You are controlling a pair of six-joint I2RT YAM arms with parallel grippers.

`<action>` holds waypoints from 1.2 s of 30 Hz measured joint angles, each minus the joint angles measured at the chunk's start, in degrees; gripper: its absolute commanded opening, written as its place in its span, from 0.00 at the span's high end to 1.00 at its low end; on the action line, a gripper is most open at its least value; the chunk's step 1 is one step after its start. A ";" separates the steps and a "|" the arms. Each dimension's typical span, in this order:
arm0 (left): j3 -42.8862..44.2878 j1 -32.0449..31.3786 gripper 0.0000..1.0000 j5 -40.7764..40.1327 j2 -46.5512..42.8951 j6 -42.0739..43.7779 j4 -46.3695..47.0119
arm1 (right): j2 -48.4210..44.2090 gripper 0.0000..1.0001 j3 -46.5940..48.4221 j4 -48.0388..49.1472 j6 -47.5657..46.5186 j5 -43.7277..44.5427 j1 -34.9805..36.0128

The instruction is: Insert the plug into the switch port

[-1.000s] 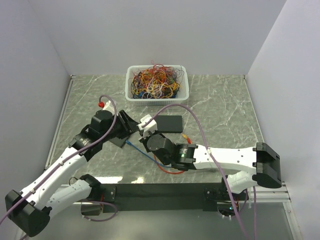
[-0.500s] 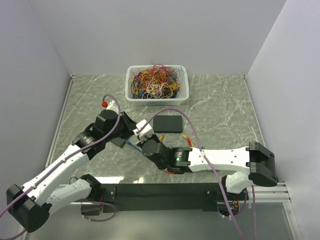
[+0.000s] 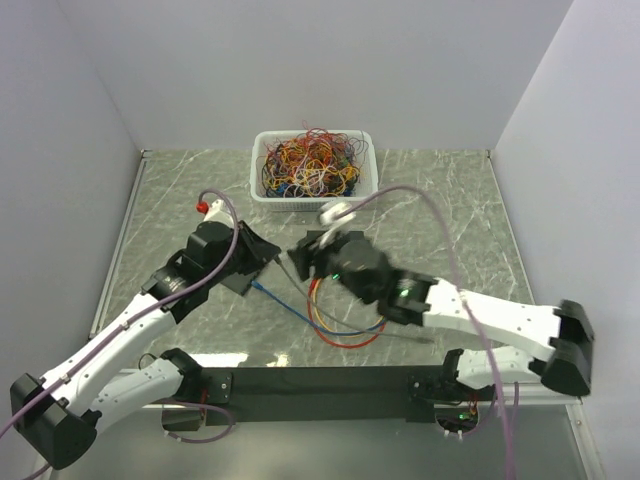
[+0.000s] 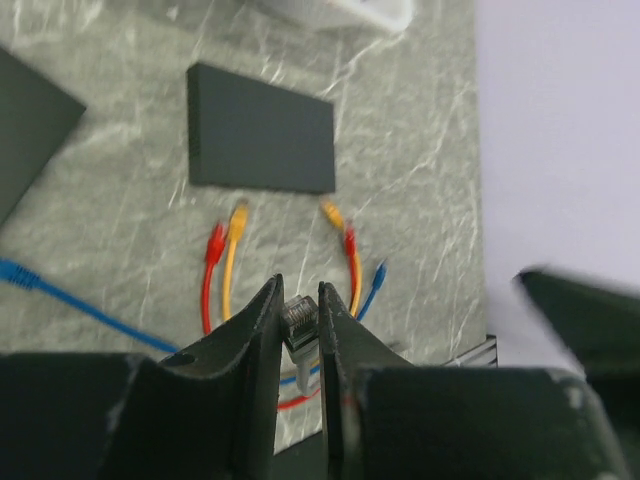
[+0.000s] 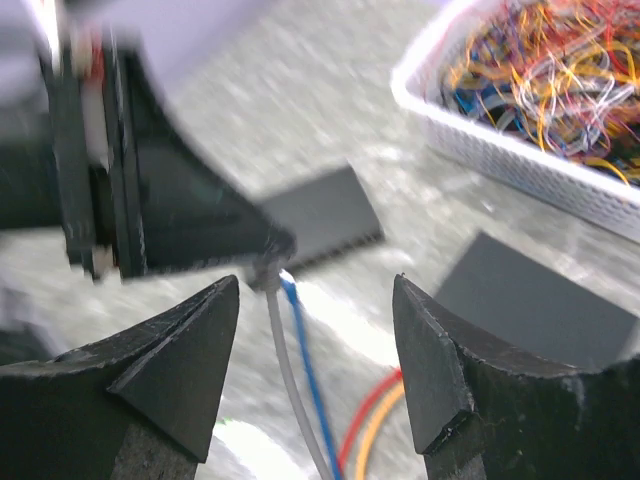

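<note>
A clear plug (image 4: 298, 318) on a grey cable (image 5: 278, 350) is pinched between the fingers of my left gripper (image 4: 298, 300), which is shut on it. In the top view the left gripper (image 3: 268, 256) is mid-table. My right gripper (image 3: 300, 262) faces it from the right. The right gripper (image 5: 316, 285) is open, and the grey cable runs between its jaws without touching them. Two flat black boxes (image 4: 260, 143) (image 4: 30, 120) lie on the table. I cannot tell which is the switch, and no port shows.
Red, yellow and blue cables (image 4: 225, 260) with loose plugs lie on the marble table (image 3: 450, 220) in front of the boxes. A white basket (image 3: 313, 165) of tangled wires stands at the back. Grey walls close off the left, right and back.
My left gripper has shut on the plug. My right gripper has opened, letting go of the cable, and its arm has swung back and to the right.
</note>
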 measured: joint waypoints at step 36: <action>-17.16 -0.02 1.00 20.04 -15.26 9.38 44.74 | 17.92 0.54 -11.87 68.24 57.59 -83.38 -27.12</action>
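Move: The left fingers already hold the grey plug; the right gripper, which it is taken towards, is about level with it, some 6 cm to its right and 6 cm above. On the table roughly 21 cm below the left hand, the left switch lies 8 cm ahead and 11 cm left, the right switch 13 cm ahead and 13 cm right. From the right hand the plug is level, about 6 cm left and 6 cm below, with the cable loops 4 cm back, 10 cm right and 26 cm below. The left hand keeps its pinch on the grey plug and lifts it about 11 cm while drawing back some 6 cm, tipping its fingers up by roughly 40 degrees until they point forward-right and slightly upward, towards the right gripper. The open right hand, already clear of the plug, first backs off up and to the right by a few centimetres, then swings back about 7 cm and somewhat left, turning some 60 degrees counter-clockwise and rolling until its fingers point left across the left hand's tips, and narrows its jaws partway around the grey cable just behind the plug without shutting. ##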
